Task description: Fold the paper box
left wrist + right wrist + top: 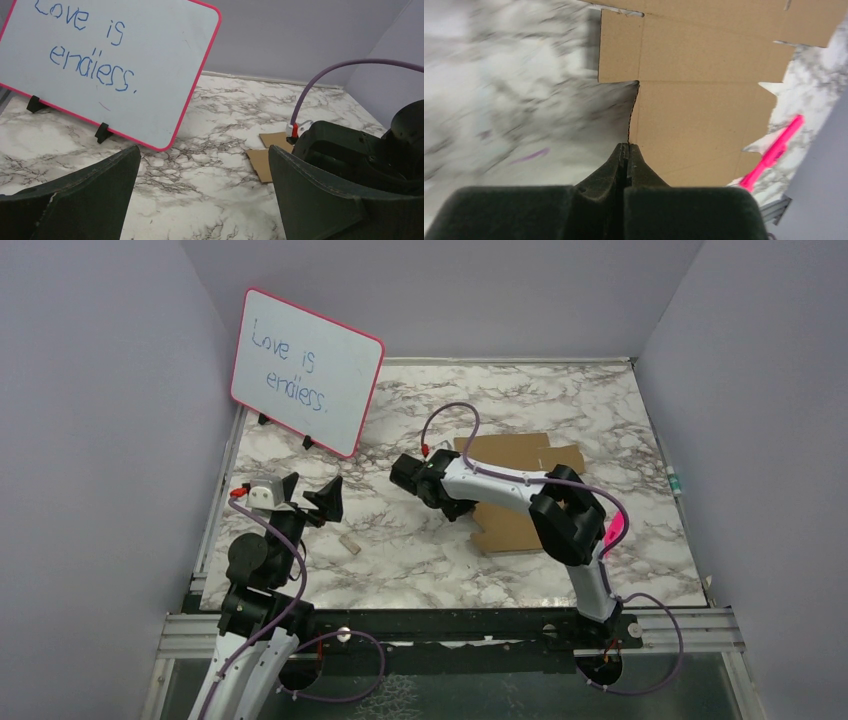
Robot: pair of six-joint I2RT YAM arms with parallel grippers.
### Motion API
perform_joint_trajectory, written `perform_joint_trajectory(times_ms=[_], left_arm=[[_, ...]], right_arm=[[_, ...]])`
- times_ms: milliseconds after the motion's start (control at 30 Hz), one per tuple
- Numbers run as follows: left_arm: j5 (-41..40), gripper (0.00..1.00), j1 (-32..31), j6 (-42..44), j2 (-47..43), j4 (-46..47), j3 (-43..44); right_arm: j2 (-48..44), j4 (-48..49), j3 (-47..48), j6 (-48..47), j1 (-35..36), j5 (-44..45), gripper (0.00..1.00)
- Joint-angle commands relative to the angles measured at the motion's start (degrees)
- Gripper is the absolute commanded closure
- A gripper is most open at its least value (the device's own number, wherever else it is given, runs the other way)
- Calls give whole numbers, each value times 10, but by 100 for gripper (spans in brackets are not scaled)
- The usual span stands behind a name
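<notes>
The paper box is a flat brown cardboard sheet with flaps and notches, lying on the marble table right of centre; the right arm covers part of it. My right gripper is at the sheet's left edge. In the right wrist view the gripper is shut, and the edge of the paper box runs straight into its closed tips. My left gripper hovers at the left of the table, well away from the sheet, open. In the left wrist view the gripper holds nothing, and a corner of the paper box shows beyond it.
A pink-framed whiteboard with blue writing stands at the back left, close ahead of the left gripper. A small beige scrap lies on the table near the left arm. A pink piece sits by the right arm's elbow. Walls close in on three sides.
</notes>
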Motion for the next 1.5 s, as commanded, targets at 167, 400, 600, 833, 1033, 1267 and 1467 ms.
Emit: perform_joint_trajectory(times_ms=[167, 400, 600, 833, 1033, 1267, 1467], left_arm=[[10, 1, -3, 5, 20, -21, 26], [20, 1, -4, -5, 93, -51, 61], [79, 1, -4, -9, 174, -73, 86], [127, 1, -3, -41, 234, -81, 102], [158, 1, -4, -65, 299, -89, 120], [199, 1, -4, -75, 392, -105, 147], [210, 1, -8, -85, 445, -107, 160]], right_arm=[[-43, 89, 18, 22, 42, -153, 85], [-80, 152, -4, -11, 41, -174, 59], [-136, 189, -43, -54, 7, -180, 38], [-254, 311, -197, -85, -122, -276, 22], [-275, 350, -279, -87, -194, -332, 15], [-262, 359, -301, -45, -197, -326, 9], [-266, 398, -336, -11, -196, -382, 0]])
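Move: The right hand has a left-side flap of the flat paper box pinched. The box's middle lies about 10 cm to its right, 6 cm ahead and 4 cm below; the pink tool is some 25 cm right and 5 cm back, and the small grey block about 22 cm left and 6 cm back. From the left hand, the box's middle is roughly 37 cm right, 10 cm ahead and 25 cm below; the grey block sits 4 cm right and 2 cm back. The right hand drags the paper box on leftward and a bit back by its pinched flap, lets go, runs on left to about 9 cm out, lifts, then swings right and forward and sinks over the cardboard, rolling left side up some 40 degrees with fingers opening wide. The left hand, open, sinks about 11 cm, moves right and slightly forward towards the box, and tips down. ##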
